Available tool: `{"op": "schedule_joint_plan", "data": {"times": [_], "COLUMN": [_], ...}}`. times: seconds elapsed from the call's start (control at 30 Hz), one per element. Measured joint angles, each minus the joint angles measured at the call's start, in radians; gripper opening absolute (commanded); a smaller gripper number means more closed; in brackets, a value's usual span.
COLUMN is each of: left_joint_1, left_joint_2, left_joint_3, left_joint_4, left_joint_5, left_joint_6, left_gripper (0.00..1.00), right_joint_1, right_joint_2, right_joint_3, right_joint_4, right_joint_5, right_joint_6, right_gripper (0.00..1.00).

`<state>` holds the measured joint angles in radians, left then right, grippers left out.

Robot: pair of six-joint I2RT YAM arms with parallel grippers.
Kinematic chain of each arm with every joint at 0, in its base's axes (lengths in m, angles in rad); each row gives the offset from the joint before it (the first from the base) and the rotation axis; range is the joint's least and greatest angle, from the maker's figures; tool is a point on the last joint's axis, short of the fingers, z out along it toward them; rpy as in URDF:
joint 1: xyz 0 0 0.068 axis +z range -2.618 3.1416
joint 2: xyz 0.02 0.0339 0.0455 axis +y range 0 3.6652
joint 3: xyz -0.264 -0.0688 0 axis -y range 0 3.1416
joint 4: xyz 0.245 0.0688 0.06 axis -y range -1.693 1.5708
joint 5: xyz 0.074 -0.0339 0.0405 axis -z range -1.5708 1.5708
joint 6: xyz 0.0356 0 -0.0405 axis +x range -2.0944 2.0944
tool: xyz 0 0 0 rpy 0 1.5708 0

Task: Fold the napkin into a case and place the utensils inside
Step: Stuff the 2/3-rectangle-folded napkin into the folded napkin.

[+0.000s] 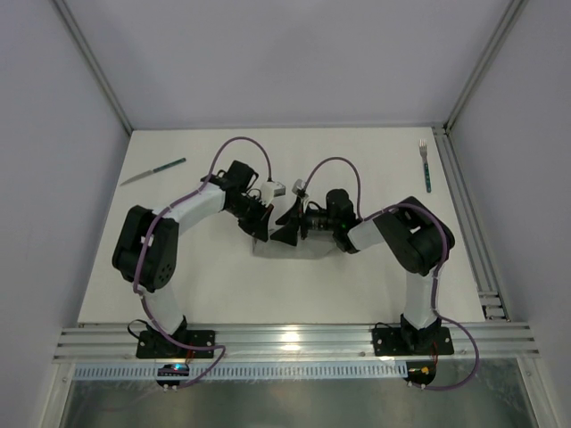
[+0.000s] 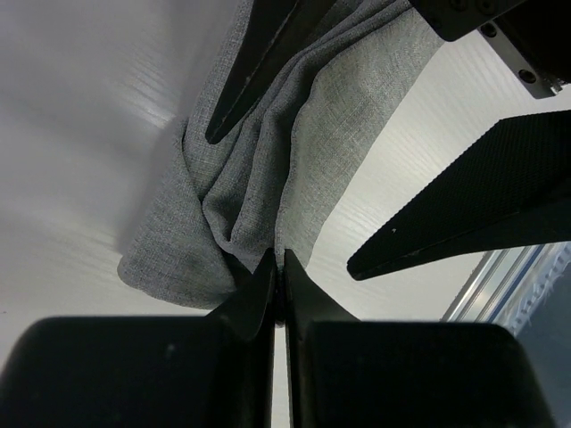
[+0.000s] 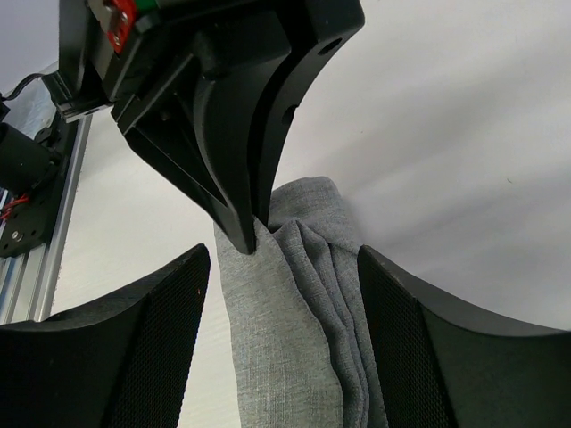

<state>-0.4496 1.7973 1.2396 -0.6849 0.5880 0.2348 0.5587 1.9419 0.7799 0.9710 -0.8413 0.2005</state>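
Observation:
The grey napkin (image 1: 308,251) lies bunched in long folds at the table's middle, under both grippers. My left gripper (image 2: 278,263) is shut on a gathered edge of the napkin (image 2: 259,169). In the right wrist view my right gripper (image 3: 284,294) stands open, one finger (image 3: 134,348) on each side of the napkin (image 3: 285,348) without pinching it, and the left gripper's tip (image 3: 248,234) presses into the cloth just ahead. The knife (image 1: 153,171) lies at the far left of the table. The fork (image 1: 425,165) lies at the far right. No case shape shows.
An aluminium rail (image 1: 468,214) runs along the table's right edge and another (image 1: 294,341) along the near edge by the arm bases. Grey walls close in the left, right and back.

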Motion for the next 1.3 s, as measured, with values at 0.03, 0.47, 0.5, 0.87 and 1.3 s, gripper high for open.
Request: {"op": "schedule_joint_plan", "data": {"times": [0.03, 0.47, 0.5, 0.87, 1.3], "left_joint_1": [0.001, 0.005, 0.006, 0.011, 0.047], "left_joint_2": [0.000, 0.000, 0.000, 0.000, -0.003], "left_joint_3": [0.000, 0.009, 0.009, 0.010, 0.027], "left_joint_4": [0.000, -0.009, -0.009, -0.012, -0.024], "left_joint_5": [0.002, 0.019, 0.020, 0.027, 0.033], "left_joint_6": [0.000, 0.009, 0.009, 0.011, -0.039], "left_gripper": [0.00, 0.00, 0.00, 0.00, 0.31], "right_joint_1": [0.001, 0.028, 0.029, 0.054, 0.052], "right_joint_2": [0.010, 0.016, 0.015, 0.013, 0.013], "right_joint_3": [0.000, 0.029, 0.029, 0.066, 0.068], "right_joint_4": [0.016, -0.108, -0.122, -0.274, -0.345], "right_joint_5": [0.000, 0.087, 0.093, 0.098, 0.096], "right_joint_6": [0.007, 0.008, 0.007, 0.019, 0.013], "right_gripper": [0.72, 0.72, 0.72, 0.26, 0.03]}}
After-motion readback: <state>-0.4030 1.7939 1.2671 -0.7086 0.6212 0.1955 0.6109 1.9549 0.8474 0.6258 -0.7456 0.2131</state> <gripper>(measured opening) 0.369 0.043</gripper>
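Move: The raised upper edge of the folded napkin, which the open right fingers go for, lies about 4 cm below the right hand, some 2 cm back and barely to its left. The napkin's left corner, held by the left fingers, is about 5 cm left, 2 cm back and 3 cm below the right hand; the body's middle is about 4 cm right, 4 back and 7 below. From the left hand that edge is some 5 cm right, 1 cm ahead and 2 cm lower. The right hand, fingers wide, edges barely forward and left, then sinks about 4.5 cm with a small drift back onto the napkin's raised upper edge, its fingers tipping some 15 degrees as they close from wide open and pinch the cloth just right of the left gripper. The left hand keeps its pinch on the napkin's left corner almost without moving until the right fingers are nearly shut, then opens partway and starts to rise off the corner by about 1 cm, easing forward and left. ##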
